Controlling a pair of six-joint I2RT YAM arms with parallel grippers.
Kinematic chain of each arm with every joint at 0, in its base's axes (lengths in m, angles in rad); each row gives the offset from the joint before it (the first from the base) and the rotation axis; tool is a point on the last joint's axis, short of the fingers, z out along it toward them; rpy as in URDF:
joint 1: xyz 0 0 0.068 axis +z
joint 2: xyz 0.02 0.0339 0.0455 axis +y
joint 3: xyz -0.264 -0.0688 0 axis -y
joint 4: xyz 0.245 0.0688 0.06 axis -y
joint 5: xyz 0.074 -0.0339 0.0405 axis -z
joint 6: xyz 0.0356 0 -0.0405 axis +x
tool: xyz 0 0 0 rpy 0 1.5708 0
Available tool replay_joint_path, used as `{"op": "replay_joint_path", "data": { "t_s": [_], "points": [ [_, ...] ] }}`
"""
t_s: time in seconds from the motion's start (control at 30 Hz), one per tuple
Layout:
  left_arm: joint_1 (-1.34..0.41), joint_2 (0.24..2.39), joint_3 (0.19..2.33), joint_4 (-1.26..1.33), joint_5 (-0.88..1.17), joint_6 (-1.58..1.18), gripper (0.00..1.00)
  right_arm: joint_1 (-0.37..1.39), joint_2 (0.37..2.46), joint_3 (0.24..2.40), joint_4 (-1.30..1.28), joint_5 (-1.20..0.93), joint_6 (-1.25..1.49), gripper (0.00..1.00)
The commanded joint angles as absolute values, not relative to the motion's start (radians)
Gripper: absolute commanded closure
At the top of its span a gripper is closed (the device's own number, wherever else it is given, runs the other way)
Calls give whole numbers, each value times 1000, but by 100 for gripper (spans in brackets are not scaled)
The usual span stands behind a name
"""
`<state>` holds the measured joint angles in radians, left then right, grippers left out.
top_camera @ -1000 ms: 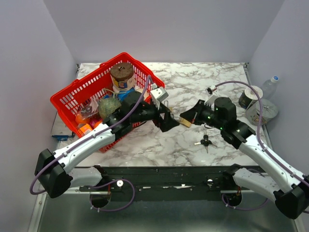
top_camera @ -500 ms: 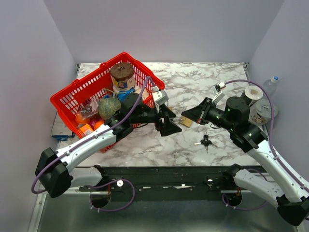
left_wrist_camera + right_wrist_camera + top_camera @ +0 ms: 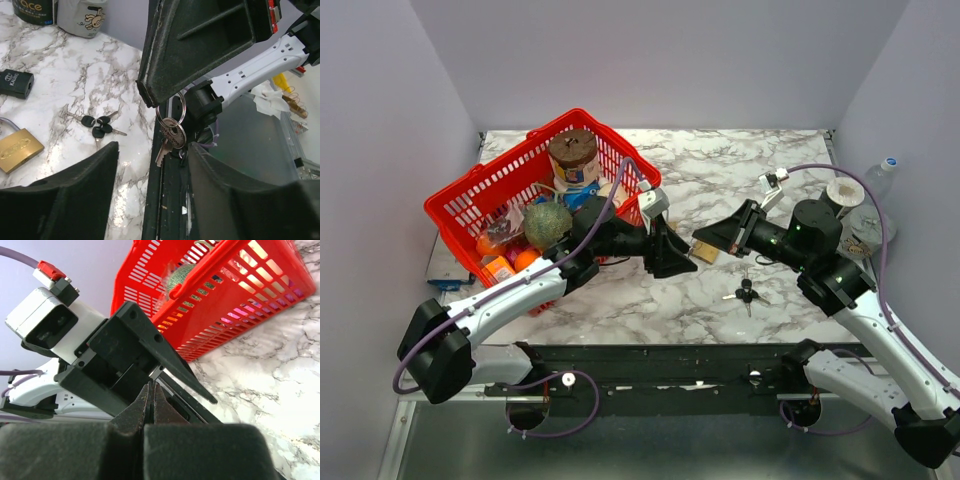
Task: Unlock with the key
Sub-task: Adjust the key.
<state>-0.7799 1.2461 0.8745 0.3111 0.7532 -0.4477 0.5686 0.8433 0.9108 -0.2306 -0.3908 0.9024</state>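
Note:
In the left wrist view a silver key (image 3: 172, 134) hangs on a ring. The ring is pinched by the black fingers (image 3: 200, 50) of my right gripper (image 3: 712, 236), which is shut on it above the middle of the table. My left gripper (image 3: 152, 150) is open, one finger on each side just below the hanging key, not touching it. The brass padlock (image 3: 705, 251) lies flat on the marble between the two grippers, its shackle away from the left gripper (image 3: 672, 258). In the right wrist view the shut right gripper (image 3: 151, 385) points at the left gripper's body.
A red basket (image 3: 470, 195) full of groceries stands at the left, close behind the left arm. A bunch of black-headed keys (image 3: 745, 292) lies near the front. A small black padlock (image 3: 15, 82) lies farther back. Cans (image 3: 840, 195) and a bottle (image 3: 882, 175) stand at the right edge.
The right gripper has lifted away from the padlock. The left gripper has shifted slightly right toward it, and its jaws have narrowed.

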Motion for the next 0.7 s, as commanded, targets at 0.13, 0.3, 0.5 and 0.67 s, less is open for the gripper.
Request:
{"op": "replay_joint_path", "data": {
  "t_s": [0.13, 0.3, 0.5, 0.67],
  "points": [
    [-778, 1241, 853, 416, 779, -474, 51, 572, 830, 890, -183, -430, 939, 99],
    [-778, 1236, 844, 425, 775, -479, 74, 572, 830, 887, -181, -428, 943, 99],
    [-778, 1241, 842, 417, 758, -480, 92, 572, 819, 874, -181, -419, 943, 99],
    [-778, 1241, 853, 371, 770, -454, 100, 574, 807, 868, -189, -408, 895, 99]
  ]
}}
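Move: Hanging from a ring in the right hand's shut fingertips, the key lies about 2 cm to the left hand's right, a centimetre back of its hand point and level with it, between its partly open fingers. From the right hand it is some 4 cm below, 2 cm back and 1 cm left. On the table some 23 cm below the left hand lie the brass padlock, 8 cm ahead and 5 cm right, and the black keys, straight ahead 0 and 13 cm right. Closing from about two-thirds open to shut, the left fingers pinch the hanging key between their tips from its front and back sides, while the left hand stays practically in place, pointing right. The right hand holds still too, its shut fingers keeping their grip on the ring. ##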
